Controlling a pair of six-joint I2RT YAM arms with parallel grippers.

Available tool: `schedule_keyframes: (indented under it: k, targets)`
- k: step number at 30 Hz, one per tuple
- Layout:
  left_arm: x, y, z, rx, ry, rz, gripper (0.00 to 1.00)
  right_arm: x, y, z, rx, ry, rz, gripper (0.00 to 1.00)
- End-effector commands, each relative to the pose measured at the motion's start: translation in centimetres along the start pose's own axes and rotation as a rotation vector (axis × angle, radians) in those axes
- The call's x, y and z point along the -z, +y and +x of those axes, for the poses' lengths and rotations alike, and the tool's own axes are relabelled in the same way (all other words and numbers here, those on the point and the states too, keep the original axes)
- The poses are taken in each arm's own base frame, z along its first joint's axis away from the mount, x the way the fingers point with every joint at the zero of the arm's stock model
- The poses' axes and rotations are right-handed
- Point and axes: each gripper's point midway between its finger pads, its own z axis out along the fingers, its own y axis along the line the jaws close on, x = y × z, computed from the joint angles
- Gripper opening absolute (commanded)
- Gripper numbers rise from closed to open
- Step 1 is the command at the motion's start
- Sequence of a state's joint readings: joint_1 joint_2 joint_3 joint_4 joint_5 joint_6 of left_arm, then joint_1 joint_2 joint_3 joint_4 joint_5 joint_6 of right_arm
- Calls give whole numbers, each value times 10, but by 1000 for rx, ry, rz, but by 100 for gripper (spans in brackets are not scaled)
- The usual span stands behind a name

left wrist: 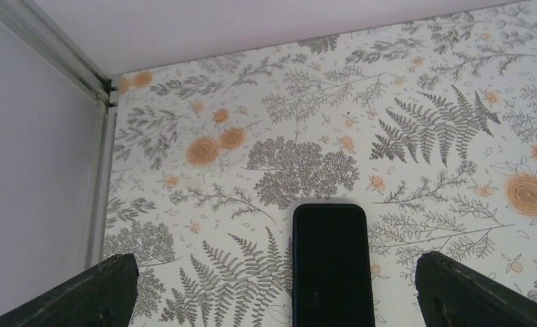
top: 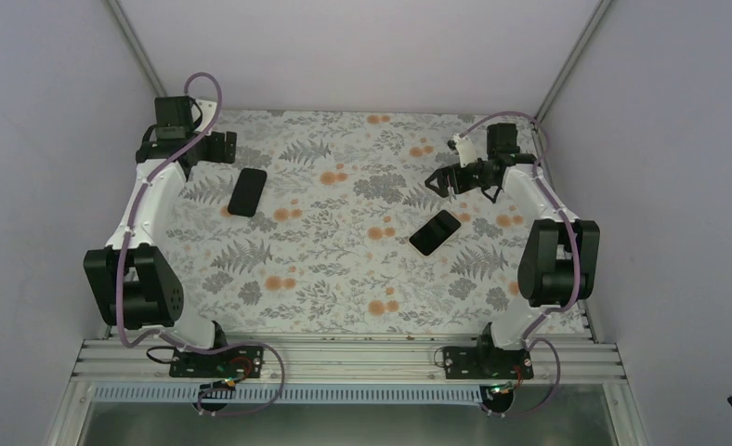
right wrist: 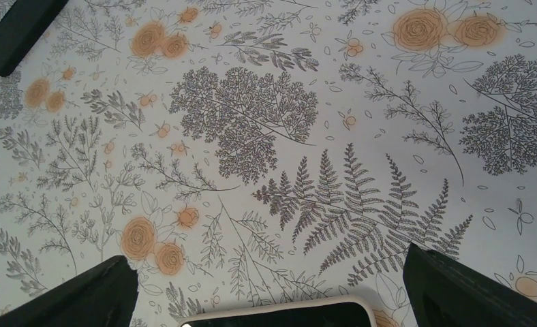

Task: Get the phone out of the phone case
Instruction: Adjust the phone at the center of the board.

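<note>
A matt black slab with a dark rim, which looks like the phone case (top: 248, 191), lies flat at the left of the floral cloth. In the left wrist view it (left wrist: 332, 262) lies between and beyond my open fingers. A glossy black phone with a pale rim (top: 435, 232) lies at the centre right. Only its top edge (right wrist: 279, 313) shows low in the right wrist view. My left gripper (top: 221, 147) (left wrist: 276, 272) is open and empty, just behind the black slab. My right gripper (top: 444, 181) (right wrist: 272, 262) is open and empty, hovering behind the phone.
The floral cloth (top: 344, 269) covers the table. Pale walls close in the back and both sides, with metal corner posts (top: 137, 42). The black slab also shows in the top left corner of the right wrist view (right wrist: 17, 30).
</note>
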State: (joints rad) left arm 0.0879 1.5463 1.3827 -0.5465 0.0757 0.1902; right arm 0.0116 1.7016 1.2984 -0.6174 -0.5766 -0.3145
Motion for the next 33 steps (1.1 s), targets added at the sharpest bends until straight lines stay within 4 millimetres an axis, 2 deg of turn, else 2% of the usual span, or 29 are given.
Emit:
schedule_keyframes:
  k: [1, 17, 19, 23, 24, 26, 27, 29, 31, 33]
  targets:
    - [16, 10, -16, 22, -58, -44, 100, 9, 8, -7, 37, -37, -24, 100]
    - [0, 13, -6, 23, -8, -58, 100, 8, 5, -4, 42, -24, -17, 100]
    - [0, 12, -6, 7, -6, -57, 100, 11, 12, 1, 91, 27, -58, 100]
    - [1, 16, -3, -11, -5, -82, 100, 24, 31, 44, 259, 191, -93, 100]
    - [0, 16, -1, -11, -3, -82, 100, 30, 33, 55, 313, 225, -76, 96]
    - [-2, 15, 2, -9, 1, -78, 100, 38, 39, 81, 378, 304, -75, 81]
    - [-4, 15, 4, -8, 4, -76, 100, 42, 40, 91, 395, 342, -71, 62]
    - [-5, 14, 5, -5, 9, -75, 100, 48, 41, 116, 392, 438, -74, 7]
    - [-5, 15, 5, -5, 5, -80, 100, 51, 41, 140, 371, 516, -71, 3]
    - [-4, 15, 4, -7, -2, -82, 100, 50, 50, 166, 386, 569, -90, 3]
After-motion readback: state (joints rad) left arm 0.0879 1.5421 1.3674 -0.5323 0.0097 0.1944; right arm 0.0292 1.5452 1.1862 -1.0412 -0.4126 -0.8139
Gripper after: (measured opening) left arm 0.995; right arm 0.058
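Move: Below and slightly behind the open right hand lies the phone with the pale rim, about 5 cm back, 3 cm to its left and 14 cm down. The black slab lies far off, some 61 cm to the right hand's left and 7 cm ahead. From the idle left hand the same phone is roughly 64 cm to the right, 11 cm back and 23 cm lower. Drawing back towards its base and gathering speed after a brief hold, the right hand travels about 12 cm, sinking some 3 cm as it passes high along the phone's right side. The wrist swings about 20 degrees counter-clockwise and points the fingers more steeply down, while they close from wide open to almost shut on nothing, still clear above the board. ##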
